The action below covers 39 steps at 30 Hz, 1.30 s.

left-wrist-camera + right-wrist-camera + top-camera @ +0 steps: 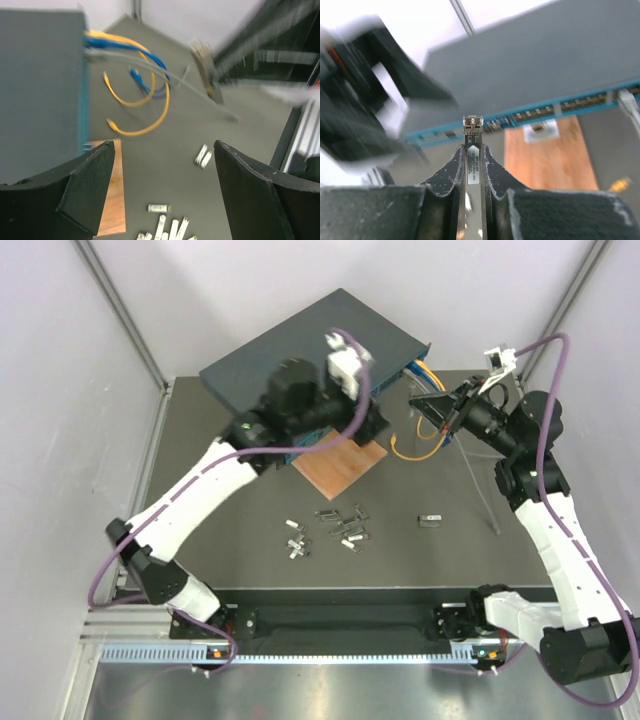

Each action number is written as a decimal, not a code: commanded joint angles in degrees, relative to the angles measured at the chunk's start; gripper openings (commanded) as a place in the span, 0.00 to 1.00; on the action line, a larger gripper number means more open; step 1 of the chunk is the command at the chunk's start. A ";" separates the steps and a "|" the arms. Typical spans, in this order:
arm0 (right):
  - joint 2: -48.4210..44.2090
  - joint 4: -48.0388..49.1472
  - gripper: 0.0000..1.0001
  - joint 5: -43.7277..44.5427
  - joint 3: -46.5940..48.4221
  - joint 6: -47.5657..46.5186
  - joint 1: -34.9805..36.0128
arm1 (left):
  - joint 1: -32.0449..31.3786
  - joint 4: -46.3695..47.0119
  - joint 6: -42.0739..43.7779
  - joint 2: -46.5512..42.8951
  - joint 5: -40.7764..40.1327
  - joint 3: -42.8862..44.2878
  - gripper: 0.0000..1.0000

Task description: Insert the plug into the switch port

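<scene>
The switch (300,345) is a large dark blue-grey box at the back of the table, and its teal front face (580,102) carries a row of small sockets. My right gripper (472,147) is shut on a silver plug (473,125) with a white label. The plug's metal end points at the teal face, a short way off it. In the top view the right gripper (428,405) hovers right of the switch's front. My left gripper (165,150) is open and empty, above the table beside the switch (40,90); in the top view it (372,425) is at the switch's front edge.
A thin brown board (340,465) lies in front of the switch. Yellow and blue cables (420,440) loop out of the switch's right end. Several loose silver plugs (340,525) lie mid-table and two more (430,520) lie to their right. A grey cable (480,490) runs along the right side.
</scene>
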 commanded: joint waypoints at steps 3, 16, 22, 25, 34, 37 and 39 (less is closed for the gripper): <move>-2.70 16.93 0.00 5.55 -2.96 15.34 0.46 | -9.62 -2.79 9.78 3.98 -13.64 4.69 0.82; -4.64 18.88 0.00 9.00 -7.00 17.72 4.50 | -13.50 4.33 5.91 6.62 -20.16 5.75 0.76; -5.25 18.18 0.00 9.44 -8.49 16.50 6.26 | -13.50 6.00 6.09 6.45 -21.48 5.57 0.67; -5.60 18.18 0.00 9.44 -9.11 16.41 6.79 | -13.50 6.27 6.09 6.62 -21.75 5.48 0.57; -6.22 12.94 0.13 7.68 -7.98 14.13 6.88 | -13.50 6.18 7.05 5.49 -22.71 3.56 0.00; -6.92 5.73 0.38 4.70 -4.99 7.38 5.91 | -13.50 5.92 9.77 3.21 -22.54 1.01 0.00; -6.66 -5.16 0.45 -1.00 -1.67 -1.63 4.95 | -13.50 5.83 12.66 1.62 -20.53 -0.75 0.00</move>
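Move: The plug, held at the right fingertips, lies about 8 cm to the right of the open left gripper and some 4 cm lower, nearly level with it fore and aft. The middle of the switch's port face is roughly 7 cm ahead and 17 cm below that hand; the wooden board is about 4 cm ahead and the yellow connector 6 cm ahead and 14 cm right, both some 35 cm down. From the right hand the left fingers are about 10 cm left, 2 cm ahead and 4 cm higher. The open left gripper travels about 6 cm to the right and 5 cm down towards the plug in the right fingers, comes back up some 3 cm with small wrist turns, then shuts on the plug and pinches it, sinking slightly at the end. The right hand keeps its grip meanwhile, lifting about 3 cm with its left side rolling up some 15 degrees, easing nearly 2 cm left and back, and only once the left fingers have shut does it open roughly a third of its range, let go of the plug and start to sink and draw back. ##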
